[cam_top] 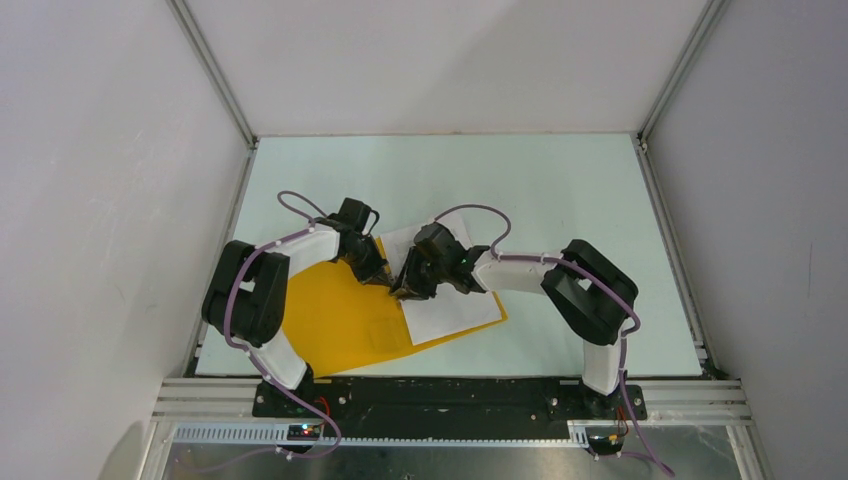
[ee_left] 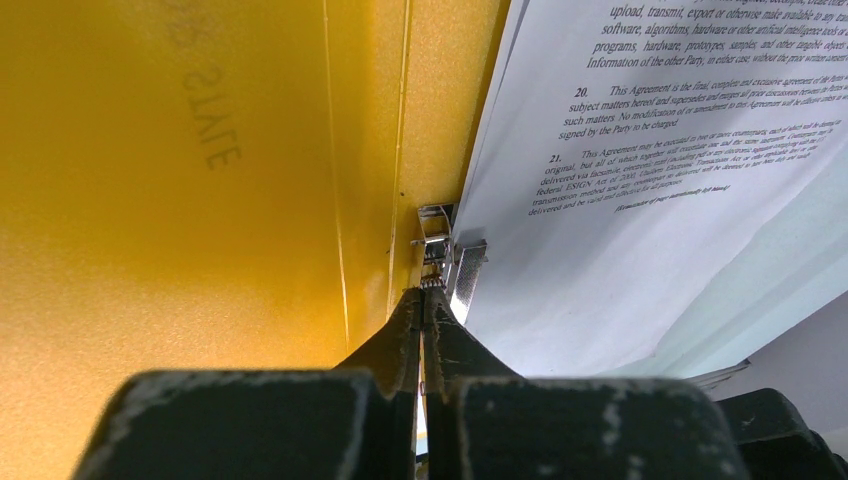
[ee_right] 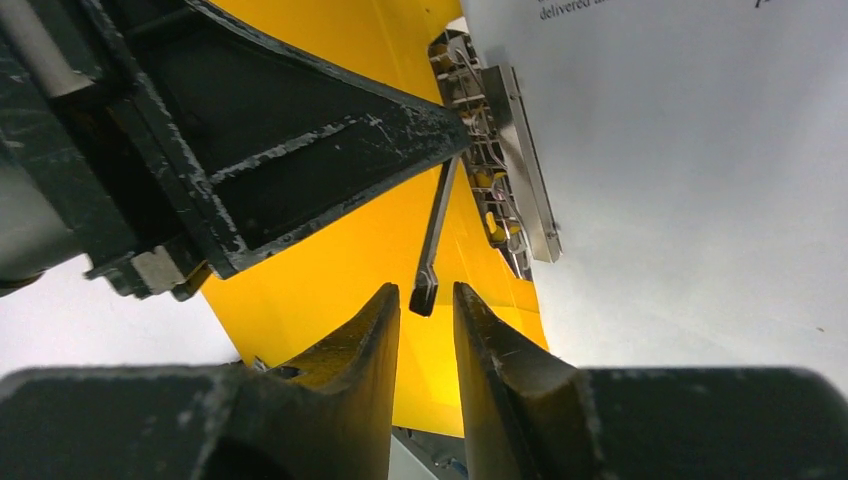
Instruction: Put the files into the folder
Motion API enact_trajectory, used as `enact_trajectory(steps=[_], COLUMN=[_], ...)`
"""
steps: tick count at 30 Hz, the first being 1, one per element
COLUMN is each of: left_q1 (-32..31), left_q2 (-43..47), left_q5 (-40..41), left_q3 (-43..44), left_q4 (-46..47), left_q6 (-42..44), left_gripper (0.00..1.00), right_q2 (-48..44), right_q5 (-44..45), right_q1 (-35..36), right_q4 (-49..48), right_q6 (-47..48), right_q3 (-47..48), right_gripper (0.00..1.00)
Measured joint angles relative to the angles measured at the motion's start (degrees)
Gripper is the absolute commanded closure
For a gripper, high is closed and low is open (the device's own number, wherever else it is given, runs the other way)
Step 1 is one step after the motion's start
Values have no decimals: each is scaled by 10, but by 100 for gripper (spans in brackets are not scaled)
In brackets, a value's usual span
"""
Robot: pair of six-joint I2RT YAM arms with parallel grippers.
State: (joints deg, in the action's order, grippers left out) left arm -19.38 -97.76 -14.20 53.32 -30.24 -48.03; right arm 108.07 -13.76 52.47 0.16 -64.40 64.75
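Note:
The orange-yellow folder (cam_top: 330, 320) lies open on the table, and the white printed files (cam_top: 455, 310) rest on its right half. A metal clip (ee_left: 448, 255) sits at the spine beside the sheets' edge (ee_left: 640, 200). My left gripper (ee_left: 428, 290) is shut, its tips at the clip's middle. In the right wrist view the clip's plate (ee_right: 520, 160) lies along the files (ee_right: 700, 200), and its thin lever (ee_right: 435, 230) stands raised. My right gripper (ee_right: 425, 292) is open by a narrow gap, with the lever's dark tip between its fingertips.
Both arms meet over the folder's spine (cam_top: 395, 285) near the table's middle. The pale green table top (cam_top: 560, 190) is bordered by white walls and metal rails (cam_top: 660, 240). The arms' base rail (cam_top: 450, 395) runs along the near edge.

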Motion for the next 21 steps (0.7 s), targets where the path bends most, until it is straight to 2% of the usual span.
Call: enact_trajectory(steps=[6,21], left_q1=[0,0], left_q2=[0,0], left_q5=[0,0], left_q3=[0,0], left_q4=[0,0], left_q6=[0,0], left_gripper=[100,100], right_q2=[3,3], right_q5=[4,10], right_q1=[2,6], right_q4=[14,23], right_q6=[0,2], right_q3=[3,7], right_gripper=[76,98])
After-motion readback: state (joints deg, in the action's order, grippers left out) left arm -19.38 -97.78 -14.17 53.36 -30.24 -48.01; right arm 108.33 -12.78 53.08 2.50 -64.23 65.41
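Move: Between the right hand's part-open fingertips lies the free end of the clip's metal lever, practically at the hand point. From that hand the clip's middle is about 4 cm ahead, level sideways and some 5 cm lower; the files centre roughly 5 cm ahead and 11 cm right, about 6 cm lower. The lever's end is about 4 cm back, 1 cm right and 4 cm above the left hand's fingertips. Closing its fingers from about a third open to almost shut, the right hand pinches the dark free end of the clip's lever, staying practically in place apart from a sink of about half a centimetre. The left hand keeps still, its shut fingertips resting on the clip by the lever's foot. ##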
